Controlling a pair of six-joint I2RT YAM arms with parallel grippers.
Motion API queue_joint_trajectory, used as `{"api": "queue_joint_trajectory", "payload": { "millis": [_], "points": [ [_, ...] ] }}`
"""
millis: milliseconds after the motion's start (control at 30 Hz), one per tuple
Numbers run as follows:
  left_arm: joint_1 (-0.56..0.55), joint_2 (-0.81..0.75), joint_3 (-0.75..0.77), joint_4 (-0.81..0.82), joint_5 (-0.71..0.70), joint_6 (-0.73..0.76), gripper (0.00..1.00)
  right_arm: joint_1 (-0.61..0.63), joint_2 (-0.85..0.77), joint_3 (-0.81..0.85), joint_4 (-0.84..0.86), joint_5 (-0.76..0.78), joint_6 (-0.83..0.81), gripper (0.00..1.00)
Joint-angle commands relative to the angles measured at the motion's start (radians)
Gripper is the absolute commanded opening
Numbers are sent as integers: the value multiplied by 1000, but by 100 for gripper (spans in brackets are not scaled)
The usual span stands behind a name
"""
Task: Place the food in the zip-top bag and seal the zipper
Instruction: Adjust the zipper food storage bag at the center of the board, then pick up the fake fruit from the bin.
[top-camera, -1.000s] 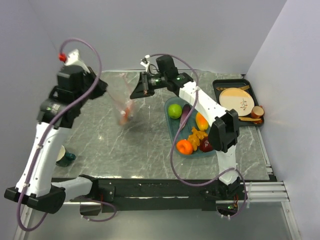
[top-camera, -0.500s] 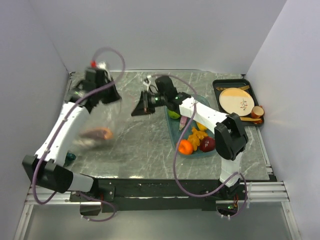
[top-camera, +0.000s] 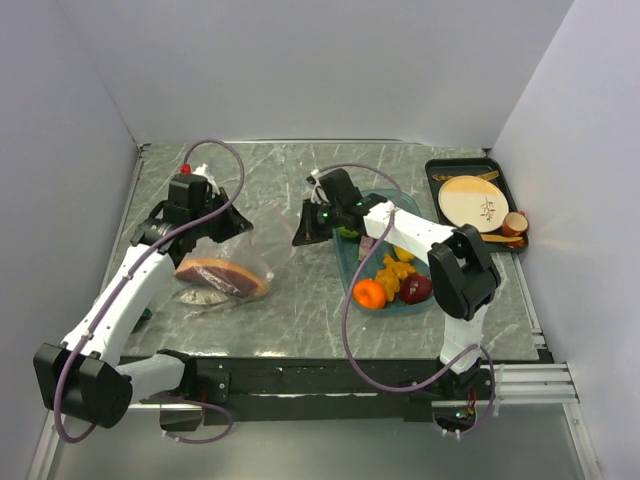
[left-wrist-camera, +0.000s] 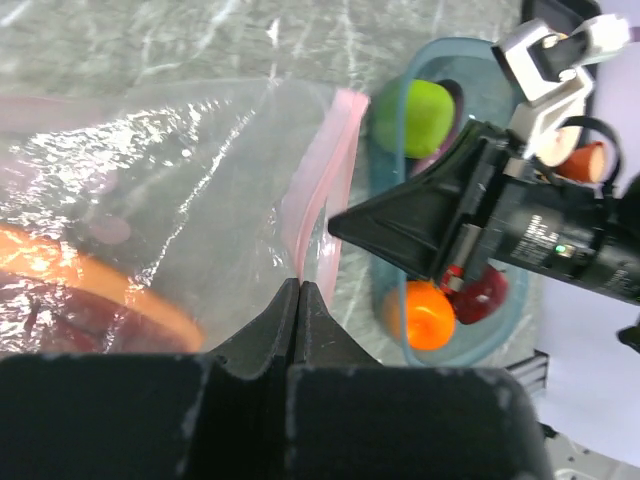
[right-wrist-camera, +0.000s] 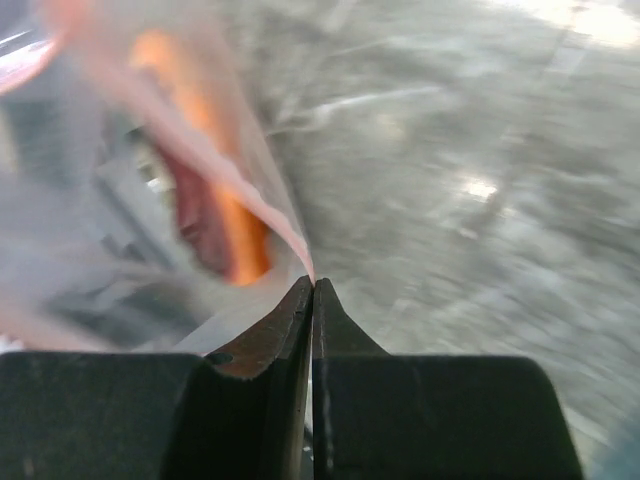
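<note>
The zip-top bag (top-camera: 228, 283) lies on the table's left half with the brown-red fish slice (top-camera: 220, 277) inside it. My left gripper (left-wrist-camera: 300, 282) is shut on the pink zipper (left-wrist-camera: 322, 180) at the bag's mouth. My right gripper (right-wrist-camera: 312, 280) points left, its jaws together apart from a hairline gap. The pink strip's edge runs right into their tips. The lime (left-wrist-camera: 422, 115), orange (top-camera: 369, 293), dark red apple (top-camera: 415, 289), purple slice (top-camera: 368, 245) and orange-yellow bits (top-camera: 395, 270) lie in the teal tray (top-camera: 345, 262).
A black tray (top-camera: 432, 175) with a beige plate (top-camera: 472, 200) and cups stands at the back right. White walls close in the table on the left, back and right. The right arm's forearm (top-camera: 400, 225) stretches over the teal tray.
The left arm swung down and forward, bringing the bag from hanging in the air to lying on the table. The right gripper followed, moving nearer and lower.
</note>
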Motion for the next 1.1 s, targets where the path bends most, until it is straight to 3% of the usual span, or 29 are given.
{"api": "queue_joint_trajectory", "payload": {
  "millis": [0, 133, 267, 400, 500, 733, 933, 1067],
  "points": [
    [-13, 27, 79, 10, 55, -20, 1, -21, -98, -55, -10, 130, -18, 8],
    [-24, 49, 119, -29, 58, -4, 1, -24, -119, -86, 21, 149, -8, 8],
    [-33, 41, 99, -20, 57, -1, 1, -27, -187, -140, 29, 211, -18, 32],
    [-39, 53, 73, 17, 81, -4, 1, -73, -342, -251, 104, 209, 8, 43],
    [-50, 67, 73, 31, 84, -3, 1, -117, -435, -277, 51, 291, -2, 61],
    [-64, 87, 88, 36, 91, 22, 1, -231, -520, -308, -156, 341, -31, 64],
    [-67, 104, 88, 49, 92, 48, 1, -236, -607, -377, -302, 276, -50, 71],
    [-67, 119, 93, 55, 101, 49, 1, -236, -659, -493, -316, 350, 27, 76]
  ]
}}
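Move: Below and to the right of the right hand, which still pinches one lip of the bag's mouth, lies the teal bin, its middle about 22 cm right, 2 cm back and 10 cm down. In it, from that hand, the eggplant is roughly 18 cm right and 3 cm forward, the orange 18 cm right and 12 cm back, the green fruit 13 cm right and 5 cm forward. From the left hand, shut on the other lip, the bin is some 32 cm right, 5 cm back and 19 cm down. Drawing the bag's lip a few centimetres to the right, the right hand opens its fingers, lets go and swings right over the teal bin, about 19 cm in all, rising and then sinking and easing back 4 cm, while turning some 25 degrees clockwise and spreading its fingers wide. The left hand keeps its pinch on the mouth and shifts about 4 cm right. ##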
